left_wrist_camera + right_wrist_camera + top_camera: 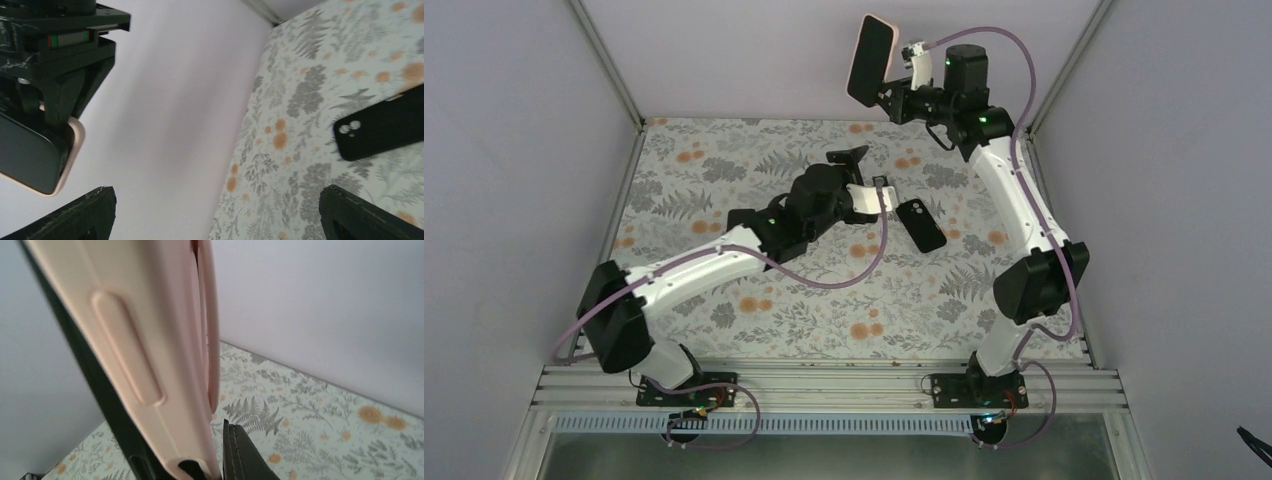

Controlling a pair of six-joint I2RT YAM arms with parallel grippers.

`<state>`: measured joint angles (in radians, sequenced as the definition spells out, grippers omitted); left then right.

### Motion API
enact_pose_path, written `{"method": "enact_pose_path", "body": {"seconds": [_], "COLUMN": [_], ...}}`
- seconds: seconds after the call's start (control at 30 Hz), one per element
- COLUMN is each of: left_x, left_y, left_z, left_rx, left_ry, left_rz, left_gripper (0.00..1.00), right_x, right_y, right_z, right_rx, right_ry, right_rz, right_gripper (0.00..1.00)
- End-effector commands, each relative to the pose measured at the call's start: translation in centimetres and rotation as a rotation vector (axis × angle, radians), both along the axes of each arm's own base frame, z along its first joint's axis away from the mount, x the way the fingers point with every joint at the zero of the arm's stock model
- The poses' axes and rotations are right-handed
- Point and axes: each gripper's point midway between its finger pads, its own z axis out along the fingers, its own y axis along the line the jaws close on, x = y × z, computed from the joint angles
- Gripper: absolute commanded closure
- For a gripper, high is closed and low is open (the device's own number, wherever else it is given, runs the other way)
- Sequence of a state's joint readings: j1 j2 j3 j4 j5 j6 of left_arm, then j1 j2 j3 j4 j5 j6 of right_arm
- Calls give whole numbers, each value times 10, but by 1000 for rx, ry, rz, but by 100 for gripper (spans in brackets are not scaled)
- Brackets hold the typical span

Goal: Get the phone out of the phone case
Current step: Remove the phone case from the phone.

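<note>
A pink phone case (870, 58) with a dark phone (25, 157) seated in it is held upright, high over the table's far edge. My right gripper (894, 97) is shut on its lower end. In the right wrist view the case (150, 340) fills the left half, the phone's dark face shows along its left edge, and one black finger (245, 455) presses its back. My left gripper (862, 172) hangs over the middle of the table, to the lower left of the case. Its jaws (225, 220) are wide open with nothing between them.
A black phone-shaped slab (921, 224) with small pale circles at one corner lies flat on the floral tablecloth (724, 180), just right of the left gripper; it also shows in the left wrist view (385, 127). Pale walls close in the back and sides.
</note>
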<state>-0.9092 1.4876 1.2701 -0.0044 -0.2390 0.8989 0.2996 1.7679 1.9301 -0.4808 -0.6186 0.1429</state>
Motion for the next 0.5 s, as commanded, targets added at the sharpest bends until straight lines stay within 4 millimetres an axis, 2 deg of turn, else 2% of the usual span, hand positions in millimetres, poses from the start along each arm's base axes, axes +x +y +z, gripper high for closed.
{"method": "enact_pose_path", "body": {"seconds": [0.0,0.17,0.33,0.37,0.47], "left_x": [19,31,42,47,53], "left_y": [13,15,8,3,7], "left_z": [82,81,63,53,46], "left_rx": [-279,-364,-358,-343,-343], "left_ry": [-240,-413,-567,-578,-662], "left_rz": [123,207,263,273,338], "left_gripper": [0,0,0,0,0], "right_x": [8,11,10,9,4], "right_y": [-1,-2,-1,-1,1], "right_z": [18,15,10,10,8], "right_rx": [61,53,54,54,59], "right_ry": [-5,-6,5,7,10], "right_rz": [-54,-72,-64,-59,-28], "right_gripper": [97,97,97,97,97]}}
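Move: The phone in its pink case stands upright in the right hand's grip, its middle some 14 cm ahead of the left hand, about 2 cm to its left and roughly 12 cm higher. From the right hand, that middle is about 2 cm ahead, 3 cm left and 5 cm up. On the table some 32 cm below the left hand, one black phone lies about 6 cm ahead and 15 cm right, the spare phone about 6 cm ahead and 31 cm left. The right fingers keep their pinch on the cased phone near its lower right edge, that hand easing about 2 cm down and slightly forward before it holds still. The left hand, wide open and touching nothing, heads forward about 5 cm towards the cased phone, arcing up some 6 cm and partly sinking again, while its fingers tip upward nearly 30 degrees and swing somewhat counter-clockwise. ##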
